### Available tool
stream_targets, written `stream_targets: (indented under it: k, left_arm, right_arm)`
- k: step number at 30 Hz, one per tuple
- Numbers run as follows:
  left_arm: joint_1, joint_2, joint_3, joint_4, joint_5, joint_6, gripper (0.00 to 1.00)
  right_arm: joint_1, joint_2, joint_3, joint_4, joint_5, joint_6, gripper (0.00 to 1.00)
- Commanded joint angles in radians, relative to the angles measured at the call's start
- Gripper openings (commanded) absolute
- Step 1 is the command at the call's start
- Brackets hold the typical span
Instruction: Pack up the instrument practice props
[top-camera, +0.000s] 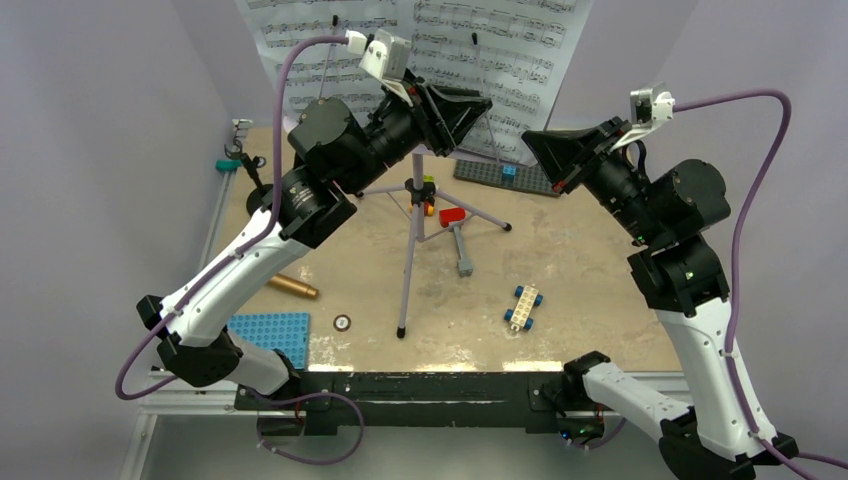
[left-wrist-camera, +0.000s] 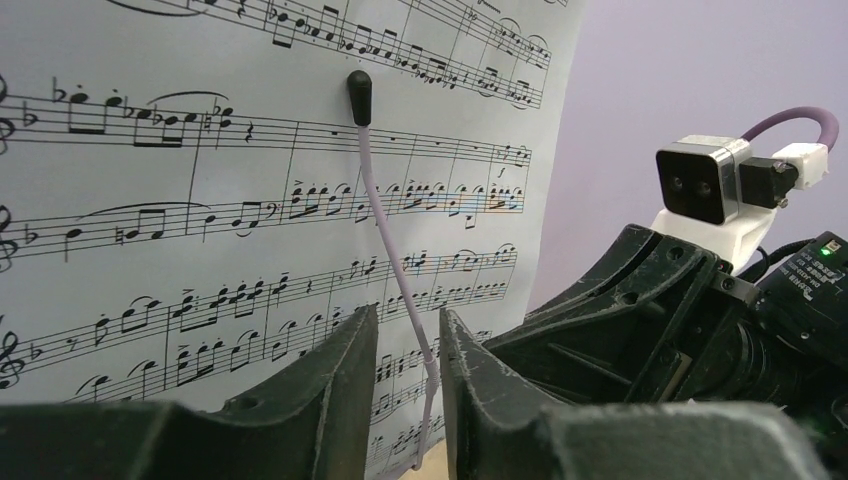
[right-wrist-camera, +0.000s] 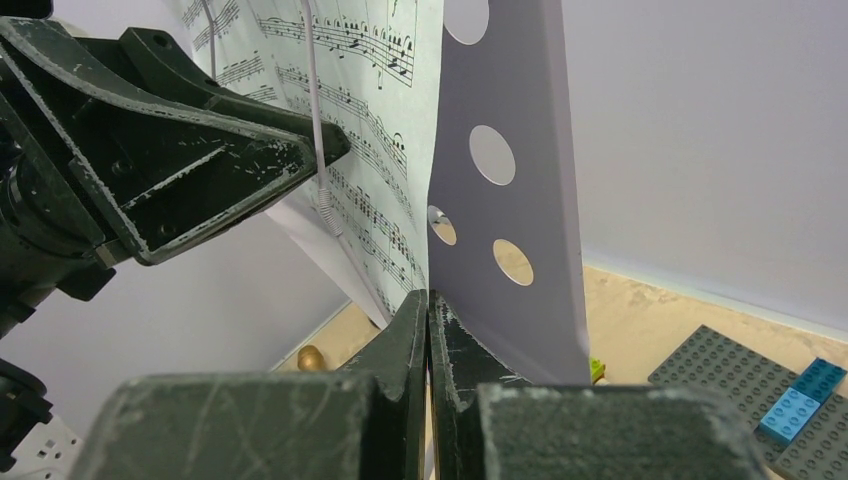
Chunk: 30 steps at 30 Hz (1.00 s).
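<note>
White sheet-music pages (top-camera: 480, 50) lean on the lavender tripod music stand (top-camera: 410, 240) at the back centre. My left gripper (left-wrist-camera: 410, 315) is open, its fingers either side of the stand's thin lavender page-holder arm (left-wrist-camera: 385, 230), in front of the pages (left-wrist-camera: 150, 200). My right gripper (right-wrist-camera: 429, 298) is shut at the pages' (right-wrist-camera: 370, 110) lower right edge, a thin white sliver between its fingers, with the perforated desk (right-wrist-camera: 520, 200) just behind. The gold microphone (top-camera: 292, 287) lies at the front left. A small black mic stand (top-camera: 256, 172) stands at the far left.
A red-headed toy hammer (top-camera: 455, 225) lies between the tripod's legs. A grey baseplate (top-camera: 500, 175) with blue bricks sits at the back, a blue baseplate (top-camera: 270, 335) at the front left, and a small brick car (top-camera: 523, 305) at the front right.
</note>
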Motion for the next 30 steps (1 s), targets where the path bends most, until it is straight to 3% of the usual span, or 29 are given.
stream_targets:
  k: [1,7,13,19,22,30]
  left_arm:
    - [0.007,0.004,0.04,0.03,-0.01,-0.023,0.3]
    - [0.007,0.01,0.048,0.035,0.013,-0.03,0.26]
    - [0.006,0.016,0.065,0.034,0.019,-0.035,0.37]
    - [0.006,0.017,0.059,0.043,0.034,-0.035,0.18]
    - [0.006,0.01,0.048,0.053,0.047,-0.034,0.0]
    - [0.006,-0.071,-0.07,0.171,0.031,-0.029,0.0]
  right_arm:
    - [-0.007,-0.001,0.001,0.018,-0.006,-0.006,0.0]
    - [-0.006,0.002,0.001,0.012,-0.005,0.0,0.0]
    - [-0.006,0.004,0.004,0.009,-0.004,0.001,0.0]
    - [-0.007,0.006,0.006,0.005,-0.004,0.003,0.0]
    - [-0.006,0.007,0.006,0.005,-0.002,0.004,0.0]
    - [-0.006,-0.017,0.03,-0.034,0.062,-0.02,0.0]
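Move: The right page arm of the music stand stands almost between the left fingertips, about 1 cm ahead and 1 cm right, at their height. The stand's near right edge lies some 4 cm back, 5 cm right and 3 cm below; the left page arm is roughly 22 cm left and 5 cm ahead. From the right hand, already at that edge, the right page arm is about 5 cm ahead, 5 cm left and 3 cm up. Staying within about 1 cm, the left hand closes, pinching the right page arm; right fingers keep the stand's edge. ##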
